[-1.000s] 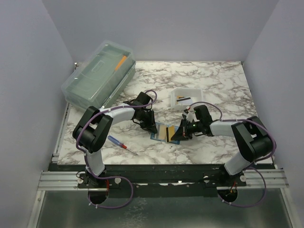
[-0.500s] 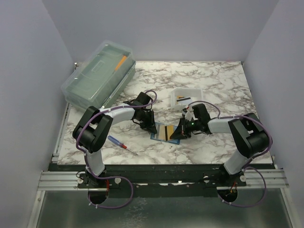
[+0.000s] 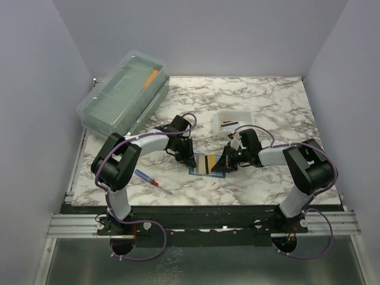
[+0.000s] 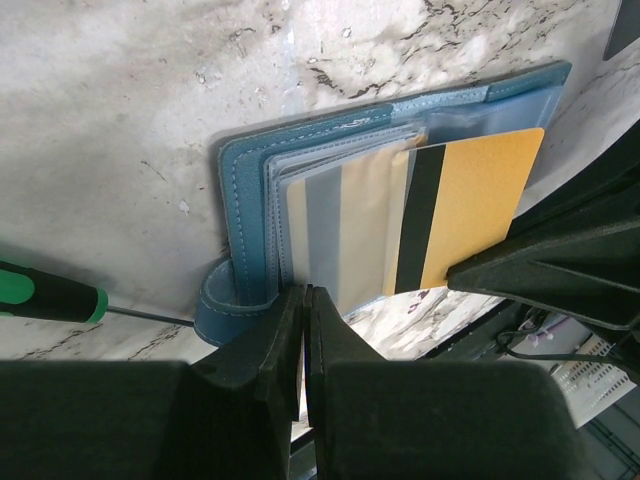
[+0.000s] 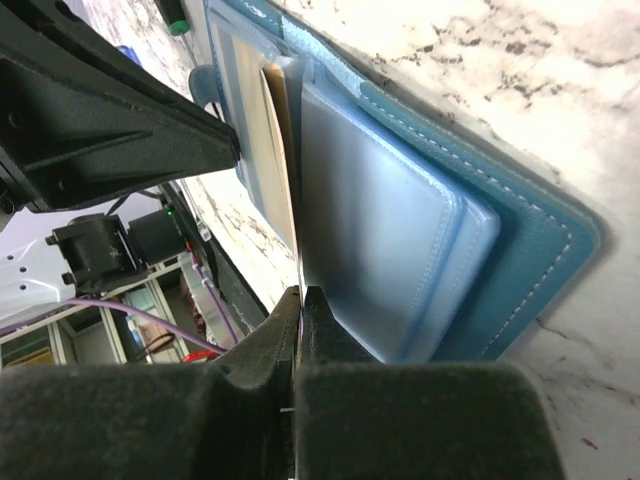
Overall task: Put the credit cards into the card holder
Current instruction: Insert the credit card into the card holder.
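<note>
The teal card holder (image 3: 203, 165) lies open on the marble table between both arms, its clear inner sleeves fanned out (image 4: 245, 190). My left gripper (image 4: 305, 292) is shut on the near edge of one clear sleeve, beside the snap tab. My right gripper (image 5: 301, 295) is shut on a yellow credit card (image 4: 470, 210) with a dark stripe. The card's leading edge sits between the sleeves, seen edge-on in the right wrist view (image 5: 280, 150). Two more credit cards (image 3: 228, 123) lie in the small white tray.
A screwdriver (image 3: 151, 179) lies left of the holder, close to my left arm. The translucent white tray (image 3: 237, 114) stands behind the right gripper. A big clear lidded box (image 3: 124, 95) fills the back left corner. Walls enclose the table on three sides.
My right gripper has crept left toward the holder with the yellow card. The left gripper has stayed in place, its jaws a little tighter.
</note>
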Robot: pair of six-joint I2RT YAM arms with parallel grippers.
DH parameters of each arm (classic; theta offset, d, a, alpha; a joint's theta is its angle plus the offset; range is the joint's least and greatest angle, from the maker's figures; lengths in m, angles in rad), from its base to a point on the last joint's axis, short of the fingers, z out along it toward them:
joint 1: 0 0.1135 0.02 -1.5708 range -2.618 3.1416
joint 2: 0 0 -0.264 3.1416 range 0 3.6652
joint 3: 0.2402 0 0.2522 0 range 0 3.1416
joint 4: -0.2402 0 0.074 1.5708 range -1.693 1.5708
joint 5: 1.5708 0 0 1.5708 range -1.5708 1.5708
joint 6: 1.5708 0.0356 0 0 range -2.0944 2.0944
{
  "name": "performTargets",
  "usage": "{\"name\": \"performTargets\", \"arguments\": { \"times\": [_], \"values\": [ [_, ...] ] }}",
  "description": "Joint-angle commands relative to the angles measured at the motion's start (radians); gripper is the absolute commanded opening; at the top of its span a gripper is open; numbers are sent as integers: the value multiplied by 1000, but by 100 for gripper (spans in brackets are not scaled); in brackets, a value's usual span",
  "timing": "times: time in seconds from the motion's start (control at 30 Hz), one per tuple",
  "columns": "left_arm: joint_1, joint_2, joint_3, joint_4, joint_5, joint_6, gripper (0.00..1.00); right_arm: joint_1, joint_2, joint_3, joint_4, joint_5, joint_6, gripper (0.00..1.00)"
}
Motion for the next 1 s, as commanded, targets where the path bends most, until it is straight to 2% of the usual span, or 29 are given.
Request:
{"name": "performTargets", "arguments": {
  "times": [0.0, 0.23, 0.27, 0.37, 0.47, 0.67, 0.83, 0.97],
  "values": [
    [-15, 27, 10, -37, -28, 27, 10, 12, 24, -14, 66, 80, 2, 0],
    [-18, 29, 14, -37, -21, 28, 10, 71, 48, -59, 191, 146, 99, 0],
    [-20, 29, 15, -35, -18, 28, 10, 88, 47, -64, 198, 174, 113, 2],
    [-19, 21, 21, -36, -15, 31, 12, 103, 36, -84, 221, 195, 130, 16],
    [-19, -2, 32, -41, -13, 35, 17, 103, -8, -46, 67, 278, 80, 25],
    [-19, -87, 33, -65, -14, 42, 38, 102, -97, 37, -245, 383, -20, 40],
    [-18, -139, 28, -108, -99, 84, 51, 103, -195, 53, -348, 424, -46, 53],
    [-15, -137, 12, -122, -166, 112, 54, 102, -233, 75, -390, 441, -62, 55]
  ]
}}
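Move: The right hand grips the near right corner of the yellow-and-black credit card, already partly in the card holder's left pocket. That pocket's middle lies about 5 cm left of this hand, 2 cm ahead and 1 cm below. The white tray is some 17 cm ahead and 7 cm right. From the left hand, already at the holder's near left edge, the pocket's middle is some 3 cm right, 1 cm ahead and 1 cm down; the green screwdriver lies about 6 cm left and 3 cm ahead. Leftward and slightly down, the right hand pushes the credit card about 2 cm deeper towards the pocket, its fingers opening on the way to let go; then it backs off to the right some 3 cm, rising 2 cm as its fingertips tip down about 15 degrees. The left hand keeps its place at the holder's edge, then opens, comes free and rises 3 to 4 cm. ##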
